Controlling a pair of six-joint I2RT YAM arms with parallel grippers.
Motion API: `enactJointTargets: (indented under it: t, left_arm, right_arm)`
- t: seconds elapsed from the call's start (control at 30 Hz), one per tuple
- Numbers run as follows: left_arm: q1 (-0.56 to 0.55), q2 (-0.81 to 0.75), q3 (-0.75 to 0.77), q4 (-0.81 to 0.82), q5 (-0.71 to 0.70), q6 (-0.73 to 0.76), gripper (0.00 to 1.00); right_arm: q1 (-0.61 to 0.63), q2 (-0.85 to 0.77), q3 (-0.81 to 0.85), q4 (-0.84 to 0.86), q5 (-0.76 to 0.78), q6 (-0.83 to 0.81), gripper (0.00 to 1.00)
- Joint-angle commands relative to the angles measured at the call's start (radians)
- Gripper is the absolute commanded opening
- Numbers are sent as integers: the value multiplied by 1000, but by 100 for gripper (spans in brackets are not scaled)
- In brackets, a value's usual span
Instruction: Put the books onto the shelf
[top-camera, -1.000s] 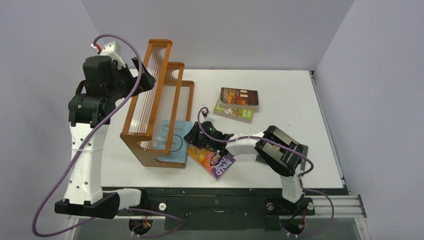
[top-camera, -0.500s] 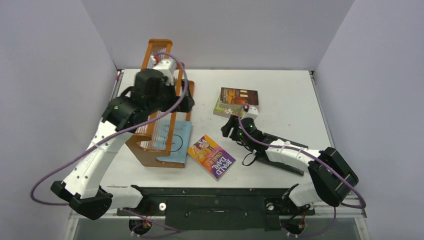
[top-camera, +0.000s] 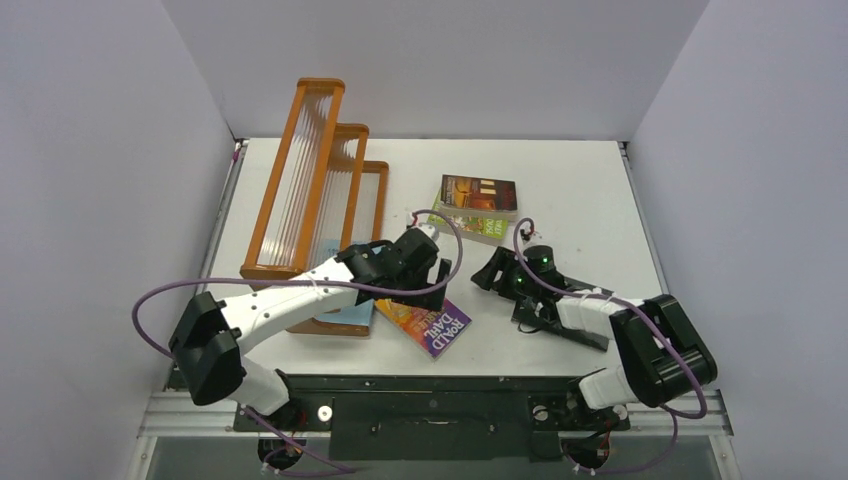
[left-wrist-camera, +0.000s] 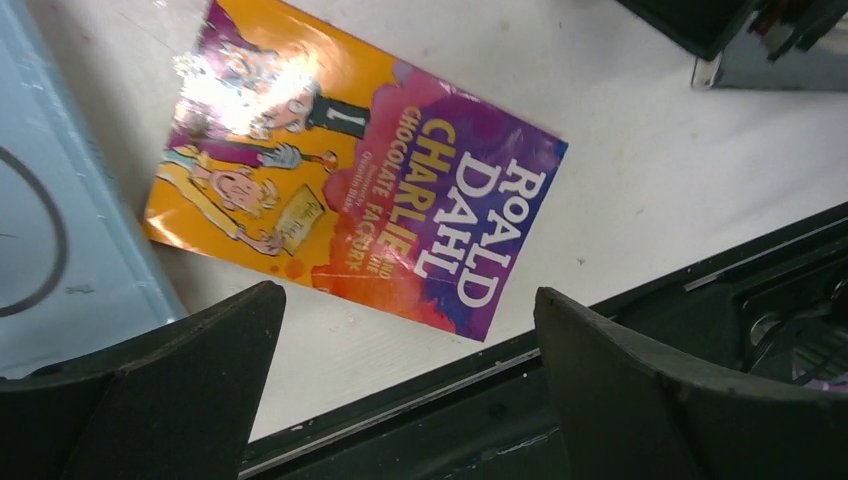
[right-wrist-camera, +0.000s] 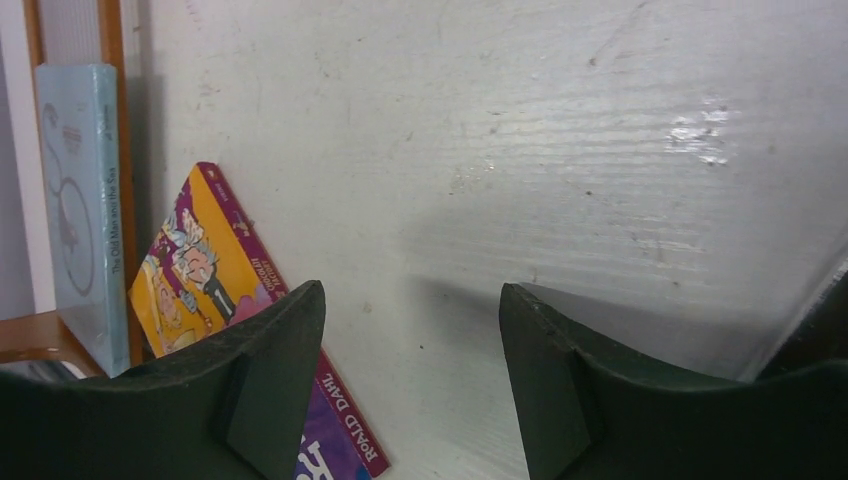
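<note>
The orange-purple Roald Dahl book (top-camera: 426, 322) (left-wrist-camera: 350, 190) lies flat near the table's front edge. My left gripper (top-camera: 432, 285) (left-wrist-camera: 407, 300) hangs open just above its far end, holding nothing. A light blue book (top-camera: 346, 316) (left-wrist-camera: 60, 220) (right-wrist-camera: 80, 200) sits in the lowest tier of the orange-brown shelf (top-camera: 320, 190) (right-wrist-camera: 30, 335). At the back, a dark brown-orange book (top-camera: 479, 193) rests on a green one (top-camera: 468, 227). My right gripper (top-camera: 492, 272) (right-wrist-camera: 412, 295) is open over bare table, to the right of the Roald Dahl book (right-wrist-camera: 200, 270).
A flat black thing (top-camera: 562, 328) lies under my right forearm; what it is I cannot tell. The shelf stands along the table's left side. The black base rail (left-wrist-camera: 640, 400) runs just past the table's front edge.
My right gripper opened, let go of the light blue book and drew back to the right. My left arm swung down from the shelf to above the Roald Dahl book.
</note>
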Motion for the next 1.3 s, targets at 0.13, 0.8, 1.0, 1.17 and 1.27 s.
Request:
enactJointTargets:
  t: [0.13,0.8,1.0,1.17,1.27]
  left_arm:
    - [-121,19,-146,137,13,-148,96]
    - [-85,216,-164,108,-78,-328,96]
    - [-66,250,-158,230,-82,-192,96]
    - [-38,260,-100,306,-47,-46,96]
    - [8,282,-56,320,-9,4,96]
  right_arm:
    - [-2,132,35,117,-130,11,61]
    - [-38,112,-5,143,-137,30,60]
    - [-36,142,-6,186,-188,48,60]
    - [-30,155,-12,187,-221,50,60]
    - [-10,159,-30,208,-234,67,59]
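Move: The Charlie and the Chocolate Factory book lies almost directly below the open left gripper, about 13 cm down and perhaps 1 cm ahead. From the left gripper, the blue book already in the shelf is about 18 cm to the left and 8 cm ahead; the green book under the brown one is some 23 cm ahead and 11 cm to the right. From the right gripper the Charlie book is about 15 cm left, 8 cm back and 3 cm below. Bring the left gripper down about 11 cm with its fingers wide open, first drawing back 5 to 6 cm to the Charlie book's near side. Once low, push forward about 4 cm and slightly right, a fingertip against the near-left long edge to slide the book along the table. Ease the half-open right gripper some 2 cm left towards the book, rolling its left side up about 10 degrees. ##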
